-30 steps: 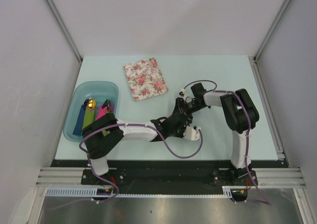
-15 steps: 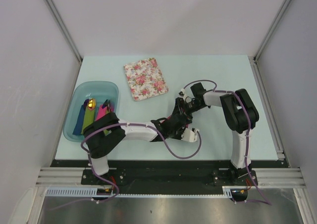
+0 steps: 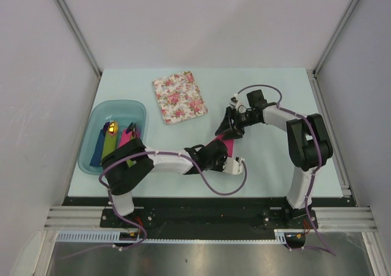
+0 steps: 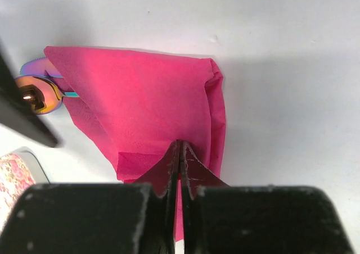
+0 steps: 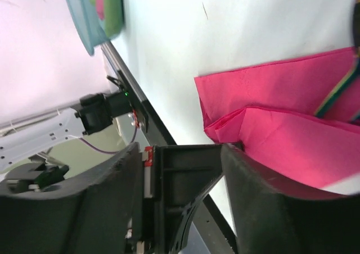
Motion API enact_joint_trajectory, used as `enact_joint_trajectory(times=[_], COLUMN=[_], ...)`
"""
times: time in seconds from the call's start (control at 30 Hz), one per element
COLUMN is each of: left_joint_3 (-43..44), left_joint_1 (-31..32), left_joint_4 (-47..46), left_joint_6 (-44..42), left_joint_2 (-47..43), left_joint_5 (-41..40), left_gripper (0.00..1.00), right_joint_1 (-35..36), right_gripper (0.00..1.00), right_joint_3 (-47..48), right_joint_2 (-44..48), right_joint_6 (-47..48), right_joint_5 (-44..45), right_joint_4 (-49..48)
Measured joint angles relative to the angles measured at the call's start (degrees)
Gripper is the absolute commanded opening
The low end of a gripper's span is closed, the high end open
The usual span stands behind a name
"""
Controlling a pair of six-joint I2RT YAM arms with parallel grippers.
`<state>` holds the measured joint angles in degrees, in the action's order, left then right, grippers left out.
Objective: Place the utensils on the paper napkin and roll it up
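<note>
The magenta paper napkin lies folded over on the table between my two grippers; it also shows in the left wrist view and the right wrist view. The spoon's red-orange bowl sticks out from under its left corner, with a purple-blue utensil tip beside it. A striped handle lies in the fold. My left gripper is shut on the napkin's near edge. My right gripper is open just beyond the napkin, its right finger tip at the fold.
A white floral mat lies at the back middle and shows in the left wrist view. A blue plastic bin at the left holds rolled green, blue and pink napkins. White walls close in both sides.
My right arm has drawn back and to the right, away from the napkin, and more of the pink napkin now shows. My left gripper has shifted slightly left, still pinching the napkin.
</note>
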<state>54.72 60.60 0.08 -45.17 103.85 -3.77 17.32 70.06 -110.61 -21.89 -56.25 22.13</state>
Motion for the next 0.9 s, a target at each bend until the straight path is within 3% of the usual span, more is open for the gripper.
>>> enact_joint_trajectory(times=[0.2,0.47,0.73,0.9], left_joint_3=[-0.09,-0.2,-0.42,-1.86], left_joint_1=[-0.39,-0.87,-1.25,-3.06], left_joint_4=[-0.07,-0.13,-0.37,0.0], left_joint_6=[0.07,0.07,0.09,2.54], left_joint_2=[-0.13,-0.28,-0.48,-2.73], left_joint_5=[1.01,1.92,2.73,5.88], left_gripper=[0.03,0.04,0.05,0.15], right_joint_1=[-2.1,0.31,1.53,2.21], right_gripper=[0.44,0.17,0.12,0.12], right_joint_3=[0.04,0.04,0.04,0.04], right_joint_2=[1.4,-0.48,-6.16,-7.06], right_joint_6=[1.01,2.01,2.56,2.67], right_joint_5=[1.86,5.09,9.6,11.43], right_joint_4=[1.05,1.2,1.09,1.07])
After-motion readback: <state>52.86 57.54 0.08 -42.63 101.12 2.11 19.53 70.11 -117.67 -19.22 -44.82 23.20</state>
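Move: The folded napkin's middle is about 8 cm below the right gripper, some 2 cm back and 2 cm to its right. The spoon head sticks out about 4 cm ahead and 2 cm left of the right gripper; the left fingertips, already on the napkin, are about 6 cm back and 1 cm right. From the left gripper, the napkin's middle is some 4 cm ahead, 1 cm right and 1 cm lower. Keep the nearly shut left fingertips pressing on the napkin's back part, easing up and left by under 1 cm at the very end. Swing the right gripper slightly right and forward, then back, closing it from wide to nearly shut, and bring it down about 7 cm onto the fold just ahead of the left tips, tipping the fingers some 10 degrees steeper. ##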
